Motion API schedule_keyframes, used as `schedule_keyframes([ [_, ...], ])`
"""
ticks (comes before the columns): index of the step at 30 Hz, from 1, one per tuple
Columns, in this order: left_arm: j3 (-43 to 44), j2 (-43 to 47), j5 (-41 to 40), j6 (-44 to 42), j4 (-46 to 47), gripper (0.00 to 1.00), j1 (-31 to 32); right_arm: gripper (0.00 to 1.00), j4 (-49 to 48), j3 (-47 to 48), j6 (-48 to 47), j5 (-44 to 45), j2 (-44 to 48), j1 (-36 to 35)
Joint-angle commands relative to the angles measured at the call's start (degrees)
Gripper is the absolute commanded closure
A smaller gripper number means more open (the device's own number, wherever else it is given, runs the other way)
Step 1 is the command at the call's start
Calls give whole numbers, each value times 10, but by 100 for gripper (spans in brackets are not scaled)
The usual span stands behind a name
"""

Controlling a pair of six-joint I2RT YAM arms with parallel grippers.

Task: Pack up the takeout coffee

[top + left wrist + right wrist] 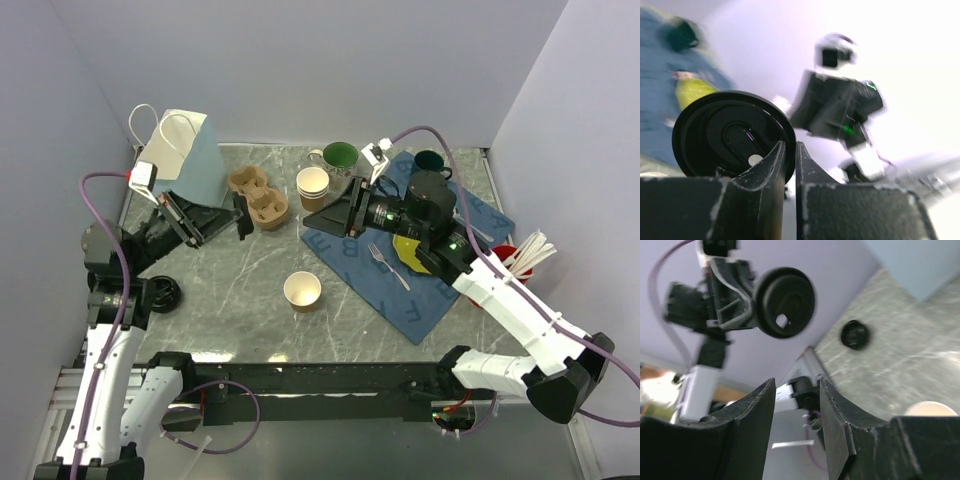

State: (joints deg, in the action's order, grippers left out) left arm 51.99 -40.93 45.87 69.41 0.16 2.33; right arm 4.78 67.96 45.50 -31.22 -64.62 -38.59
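Observation:
The takeout coffee's brown paper cup (302,290), white inside, stands lidless on the marble table, in front of both grippers. Its rim (930,409) shows at the lower right of the right wrist view. My left gripper (240,217) is raised above the table, shut on the rim of a round black lid (732,135) held on edge. The right wrist view shows that lid (785,302) face-on. My right gripper (312,222) hangs opposite, pointing left at the lid. Its jaws (795,385) stand open with nothing between them.
A second black lid (163,295) lies on the table at the left. At the back are a blue-grey paper bag (190,150), a cardboard cup carrier (259,195), a stack of paper cups (313,187) and green mugs (340,155). A blue mat (420,300) holds a fork (388,265).

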Motion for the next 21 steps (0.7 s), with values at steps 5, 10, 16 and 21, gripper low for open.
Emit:
schedule_keyframes([
  [5, -103, 23, 138, 258, 412, 99, 3, 51, -126, 1, 11, -95, -23, -6],
  [10, -81, 25, 127, 231, 332, 99, 6, 50, -131, 12, -98, -125, -26, -52],
  [16, -75, 21, 95, 252, 327, 99, 9, 50, -158, 22, -142, -92, -38, -108],
  [21, -108, 25, 63, 294, 374, 99, 16, 52, -136, 59, -174, -66, -59, -137],
])
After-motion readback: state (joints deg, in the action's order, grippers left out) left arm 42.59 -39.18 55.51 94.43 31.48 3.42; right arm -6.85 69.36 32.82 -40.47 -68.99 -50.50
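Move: The black lid is still pinched by its rim in the left fingers, its middle about 3 cm ahead of that hand, 1 cm to its right and 2 cm below. From the open right hand the lid lies some 12 cm to the left, 3 cm ahead, nearly level. The single paper cup stands well below, about 4 cm ahead and 10 cm right of the left hand, or 4 cm ahead and 2 cm left of the right; both hands are some 30 cm above it. The lid, kept in the left fingers, is drawn back about 5 cm, then raised a little, while the left wrist swings clockwise so its face turns towards the right hand. The right hand closes in on it, first easing up and left, then back and left, some 9 cm in all, rolling and turning counter-clockwise, fingers staying half open and touching nothing yet. ##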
